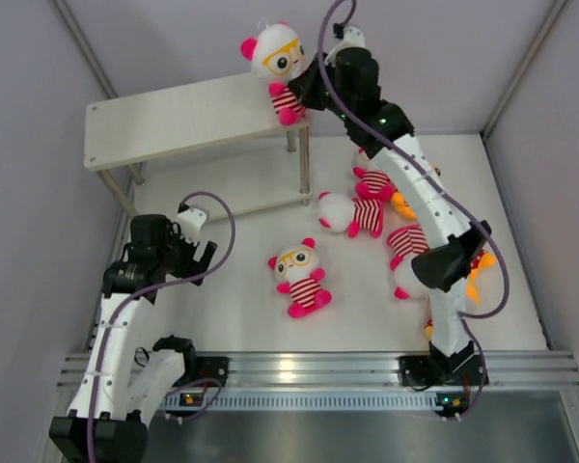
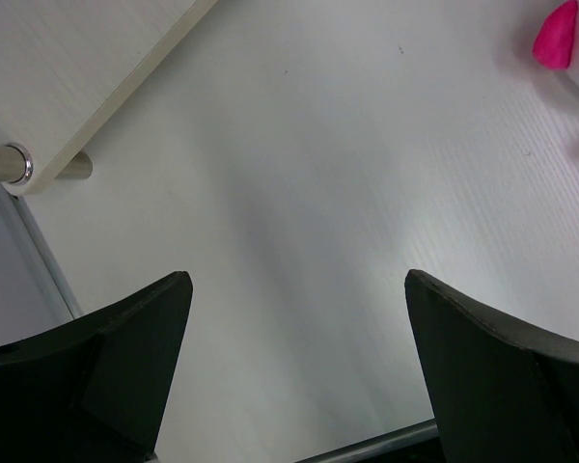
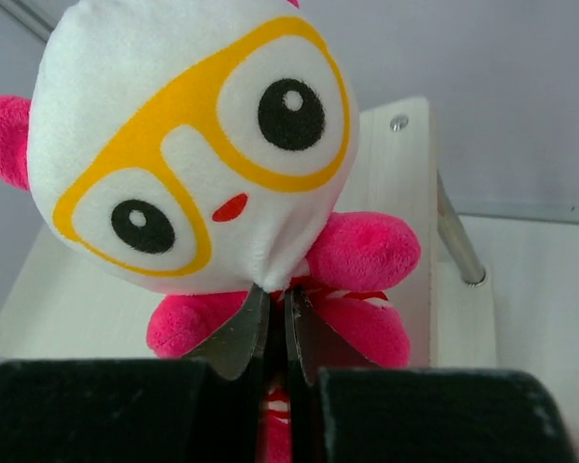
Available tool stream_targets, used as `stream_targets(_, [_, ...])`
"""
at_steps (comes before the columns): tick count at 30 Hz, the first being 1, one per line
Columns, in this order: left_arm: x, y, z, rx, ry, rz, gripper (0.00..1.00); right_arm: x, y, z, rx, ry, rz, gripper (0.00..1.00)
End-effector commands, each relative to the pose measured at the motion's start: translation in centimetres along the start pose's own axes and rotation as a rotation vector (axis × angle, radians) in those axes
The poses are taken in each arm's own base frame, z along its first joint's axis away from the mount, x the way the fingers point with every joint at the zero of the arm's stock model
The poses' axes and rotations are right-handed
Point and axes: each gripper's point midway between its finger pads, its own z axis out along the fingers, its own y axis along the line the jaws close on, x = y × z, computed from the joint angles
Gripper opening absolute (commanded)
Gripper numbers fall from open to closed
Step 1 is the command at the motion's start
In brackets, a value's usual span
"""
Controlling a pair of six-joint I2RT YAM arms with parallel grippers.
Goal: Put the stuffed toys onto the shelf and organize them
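Note:
My right gripper [image 1: 309, 92] [image 3: 277, 294] is shut on the striped body of a stuffed toy [image 1: 278, 60] [image 3: 193, 145], just under its white head with yellow glasses. The toy is upright over the right end of the shelf's top board [image 1: 183, 121] [image 3: 396, 174]; I cannot tell whether its pink feet touch the board. My left gripper [image 1: 198, 256] [image 2: 297, 280] stands open over bare table in front of the shelf, nothing between its fingers. A second such toy [image 1: 302, 277] lies face up mid-table, with a pink tip [image 2: 557, 37] showing in the left wrist view.
More striped toys lie by the right arm: one on its side [image 1: 352, 212], one behind it [image 1: 372, 178], one partly under the arm [image 1: 405, 256]. Orange plush [image 1: 402, 204] [image 1: 478, 270] peek out beside the arm. The shelf's lower board [image 2: 77, 68] and its metal leg [image 2: 10, 162] are close to the left gripper.

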Motion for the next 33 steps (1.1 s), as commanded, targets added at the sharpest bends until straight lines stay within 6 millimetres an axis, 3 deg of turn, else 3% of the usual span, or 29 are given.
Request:
stream_targets(1, [-0.7,-0.1,-0.2,0.008,-0.021,-0.001,0.98,-3.8,5.6,-0.9,-0.137,-0.142,0.095,0.0])
stream_targets(6, [-0.7,-0.2,-0.3,0.015,-0.028,0.007,0.98,-0.6,4.8,0.7,-0.069,-0.095,0.113,0.0])
stream_targets(14, [-0.8,-0.2,-0.3,0.015,-0.033,0.006,0.98,1.8,4.8,1.2,-0.035,-0.052,0.119,0.02])
stream_targets(17, [-0.6,-0.3,-0.3,0.016,-0.028,0.007,0.98,2.3,4.6,1.3,-0.025,-0.044,0.117,0.18])
stream_targets(18, [-0.6,-0.3,-0.3,0.017,-0.028,0.008,0.98,2.0,4.6,1.2,-0.027,-0.05,0.118,0.31])
stream_targets(21, [-0.4,-0.3,-0.2,0.017,-0.024,0.009,0.98,1.7,4.6,1.0,-0.027,-0.056,0.11,0.53])
stream_targets(29, [-0.4,-0.5,-0.2,0.028,-0.028,0.015,0.98,0.6,5.1,-0.1,-0.038,-0.078,0.082,0.64])
stream_targets(33, [-0.7,-0.5,-0.3,0.032,-0.036,0.016,0.98,-2.5,6.9,-2.5,-0.077,-0.154,0.065,0.72])
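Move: The right hand holds the glasses panda by its upper body just over the right end of the upper shelf; the spot for it lies about 4 cm left of the hand, level fore and aft, and some 8 cm below. The shelf's front right corner is roughly 3 cm back, 4 cm right and 8 cm below; a lying panda is about 5 cm back, 14 cm right and 42 cm down. From the left hand the spot is some 24 cm ahead, 15 cm right and 20 cm up. Carry the held panda with the right gripper about 5 cm left, farther in over the upper shelf, dipping quickly by nearly 4 cm as you start and easing up about 1.5 cm. Then hold the hand almost still and open the fingers to roughly two thirds, letting go of the body while staying around it. ##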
